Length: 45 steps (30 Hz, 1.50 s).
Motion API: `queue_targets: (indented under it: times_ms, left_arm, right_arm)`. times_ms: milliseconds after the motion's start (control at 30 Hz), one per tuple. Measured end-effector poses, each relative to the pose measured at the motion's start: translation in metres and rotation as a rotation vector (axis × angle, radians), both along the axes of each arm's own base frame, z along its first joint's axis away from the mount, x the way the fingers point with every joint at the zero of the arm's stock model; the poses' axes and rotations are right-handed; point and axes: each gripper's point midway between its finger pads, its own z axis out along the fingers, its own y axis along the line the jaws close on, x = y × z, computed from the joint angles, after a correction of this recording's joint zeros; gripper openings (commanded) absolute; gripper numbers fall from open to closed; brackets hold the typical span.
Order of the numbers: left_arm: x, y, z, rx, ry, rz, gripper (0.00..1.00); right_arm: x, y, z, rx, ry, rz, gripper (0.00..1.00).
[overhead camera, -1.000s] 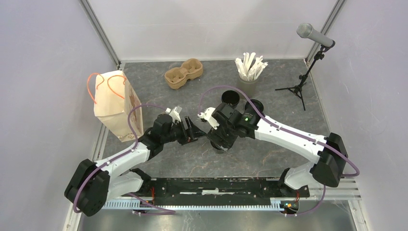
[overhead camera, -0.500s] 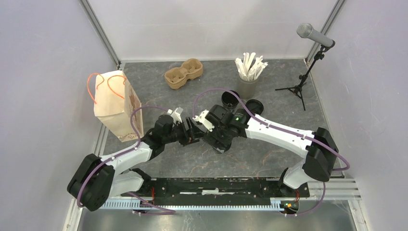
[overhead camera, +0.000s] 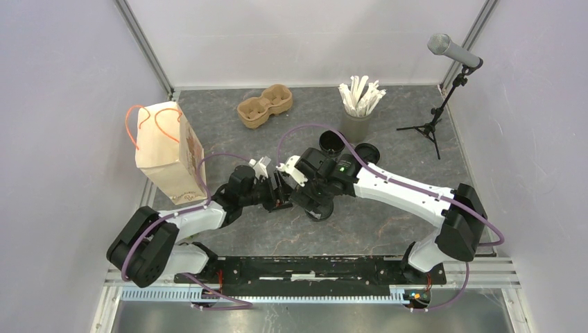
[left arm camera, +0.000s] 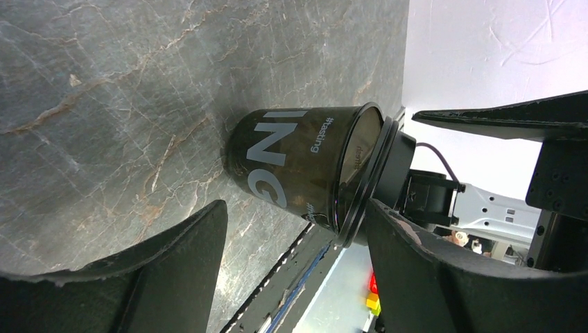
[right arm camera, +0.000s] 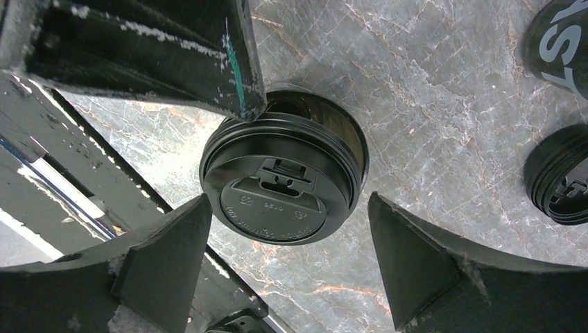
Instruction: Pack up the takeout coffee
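Observation:
The takeout coffee [right arm camera: 281, 184] is a small black cup with its black lid lying tilted on the rim, standing on the grey marble table [right arm camera: 444, 104]. My right gripper [right arm camera: 288, 201] hangs open straight above it, one finger on each side of the lid with a gap on both. In the left wrist view the takeout coffee [left arm camera: 305, 170] shows white lettering and stands just beyond my open left gripper [left arm camera: 295, 208]. One left finger [right arm camera: 208, 62] reaches the cup's rim. From above, the right wrist [overhead camera: 315, 191] hides most of the cup.
A second black cup [overhead camera: 331, 142] without a lid and a loose black lid [overhead camera: 367, 152] sit behind the arms. A paper bag [overhead camera: 166, 149] stands at the left. The brown carrier [overhead camera: 265, 105], a grey cup of white sticks [overhead camera: 360, 104] and a microphone stand [overhead camera: 444, 83] are at the back.
The left gripper has moved right, closer to the takeout coffee. The right arm shifted slightly left over the cup and its fingers spread a little wider.

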Motion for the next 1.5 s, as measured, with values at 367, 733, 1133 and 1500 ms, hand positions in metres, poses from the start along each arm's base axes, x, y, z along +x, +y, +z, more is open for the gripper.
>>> queue_targets:
  times_ms: [367, 733, 1133, 1500]
  left_arm:
    - [-0.005, -0.005, 0.002, -0.013, -0.008, -0.031, 0.8]
    - [-0.006, -0.005, 0.01, -0.014, -0.061, -0.048, 1.0]
    - [-0.005, -0.017, 0.034, 0.046, -0.244, -0.138, 1.0]
    - [-0.001, -0.031, 0.017, 0.177, -0.303, -0.205, 1.0]
  right_arm:
    - [0.005, 0.0, 0.001, -0.008, -0.024, -0.003, 0.81]
    - [0.01, -0.001, 0.008, 0.006, -0.058, -0.017, 0.84]
    - [0.003, -0.05, 0.023, 0.255, -0.161, -0.182, 0.86]
    - [0.007, -0.058, 0.013, 0.507, -0.193, -0.265, 0.86]
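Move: The lid sits askew on its cup between my two hands: directly under my right hand point, about 2 cm down between its open fingers, and some 8 cm to the right of my left hand, almost level with it in height. From my right hand, the cup's middle is straight below, about 7 cm. The second cup stands roughly 20 cm ahead and 5 cm right, the spare lid about 18 cm ahead and 15 cm right on the table. After nearly holding still at the lid, I lift both hands about 3 cm. My right hand clears the lid and swings some 6 cm to the right, sinking again while its fingers tip round about 30 degrees to point more to the left, towards the cup. I open my left hand wide, tilt it and carry it about 2.5 cm right, then down again, bringing a fingertip over the lid's top. ##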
